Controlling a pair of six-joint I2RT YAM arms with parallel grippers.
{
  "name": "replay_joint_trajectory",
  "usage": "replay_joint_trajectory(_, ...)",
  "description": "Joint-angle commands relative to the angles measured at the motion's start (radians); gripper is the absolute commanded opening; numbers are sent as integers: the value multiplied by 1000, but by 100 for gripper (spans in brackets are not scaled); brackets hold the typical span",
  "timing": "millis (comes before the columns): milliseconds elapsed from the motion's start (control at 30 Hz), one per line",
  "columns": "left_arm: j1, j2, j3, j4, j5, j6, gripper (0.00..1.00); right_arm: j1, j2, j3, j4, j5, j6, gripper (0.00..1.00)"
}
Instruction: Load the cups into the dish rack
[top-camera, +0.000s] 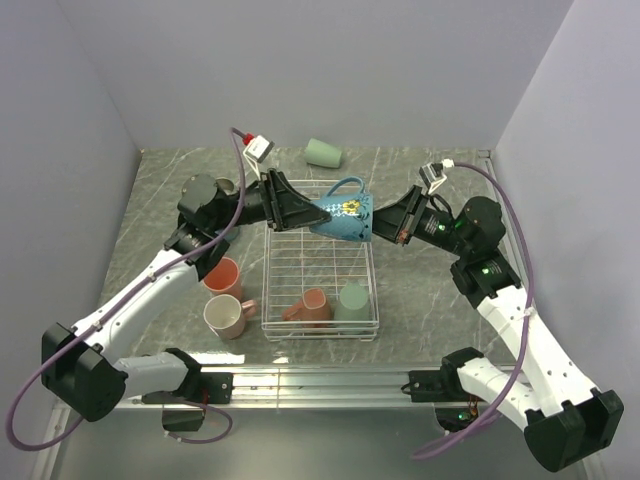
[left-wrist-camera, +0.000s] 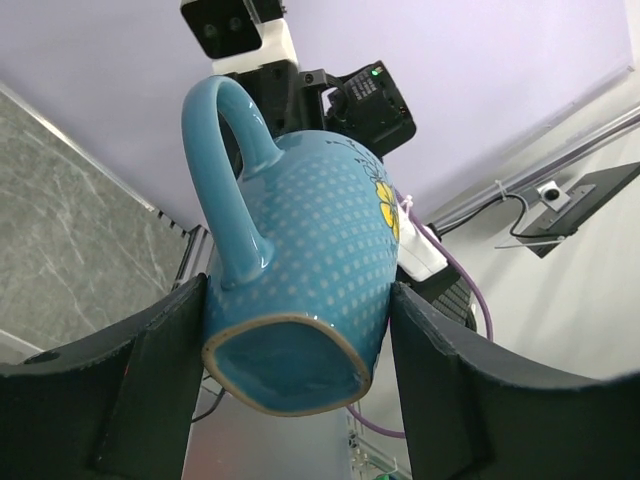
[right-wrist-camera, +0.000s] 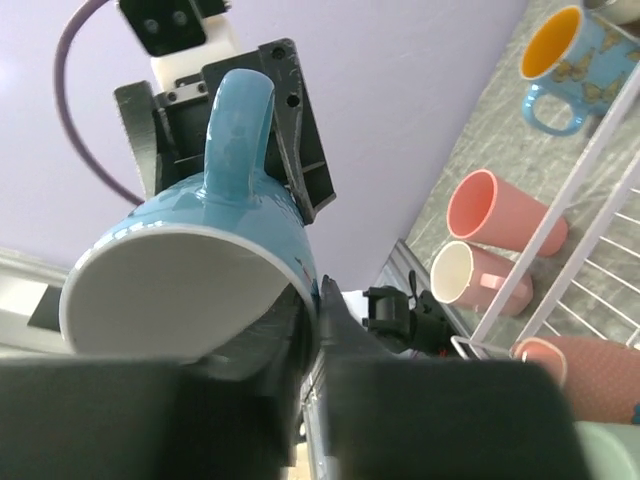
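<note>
A teal blue cup (top-camera: 345, 215) with a yellow flower hangs tilted above the far end of the white wire dish rack (top-camera: 270, 290). My left gripper (top-camera: 318, 212) is shut on its base end, one dark finger against each side of the cup (left-wrist-camera: 300, 270). My right gripper (top-camera: 378, 228) is shut on its rim (right-wrist-camera: 200, 260), one finger inside and one outside. In the rack a salmon pink cup (top-camera: 308, 305) stands upside down next to an upside-down mint green cup (top-camera: 352, 300).
Left of the rack stand a pink cup (top-camera: 223, 275) and a cream-lined pink cup (top-camera: 226, 316). A mint green cup (top-camera: 323, 152) lies by the back wall. A blue cup with an orange inside (right-wrist-camera: 560, 60) sits left of the rack. Walls enclose three sides.
</note>
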Motion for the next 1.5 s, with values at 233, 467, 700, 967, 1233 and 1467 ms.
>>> replay_joint_trajectory(233, 67, -18, 203, -383, -34, 271, 0, 2, -65, 89, -468, 201, -315, 57)
replay_joint_trajectory(467, 107, 86, 400, -900, -245, 643, 0, -1, -196, 29, -663, 297, -410, 57)
replay_joint_trajectory(700, 87, 149, 400, -1118, -481, 800, 0, -2, -300, -20, -764, 347, -447, 58)
replay_joint_trajectory(967, -21, 124, 225, -1033, -664, 750, 0, -4, -285, 0, -776, 353, -459, 57)
replay_joint_trajectory(1233, -147, 121, 153, -999, -871, 749, 0, -2, -239, 17, -761, 338, -472, 57)
replay_joint_trajectory(1467, -175, 66, 52, -947, -931, 730, 0, -2, -234, -20, -726, 318, -450, 56)
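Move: The left hand holds the sideways blue cup by its base; its free rack spot, just beyond the salmon cup, lies about 5 cm ahead, 6 to the left and 33 below. The salmon cup is roughly 3 cm back, 2 left, 35 down; the green cup in the rack, 3 back and 7 right at that height. From the right hand, pinching the rim, the blue cup's middle is some 5 cm left, level fore-and-aft, 3 above. Swinging about 10 cm forward and some 6 to the left, then sinking steeply while drawing back a little, the left hand carries the blue cup down some 24 cm towards the rack, keeping its grip on the base and rolling from pointing right to pointing down. The right hand opens off the rim, drops away and backs off to the right, its fingers tipping downward. ##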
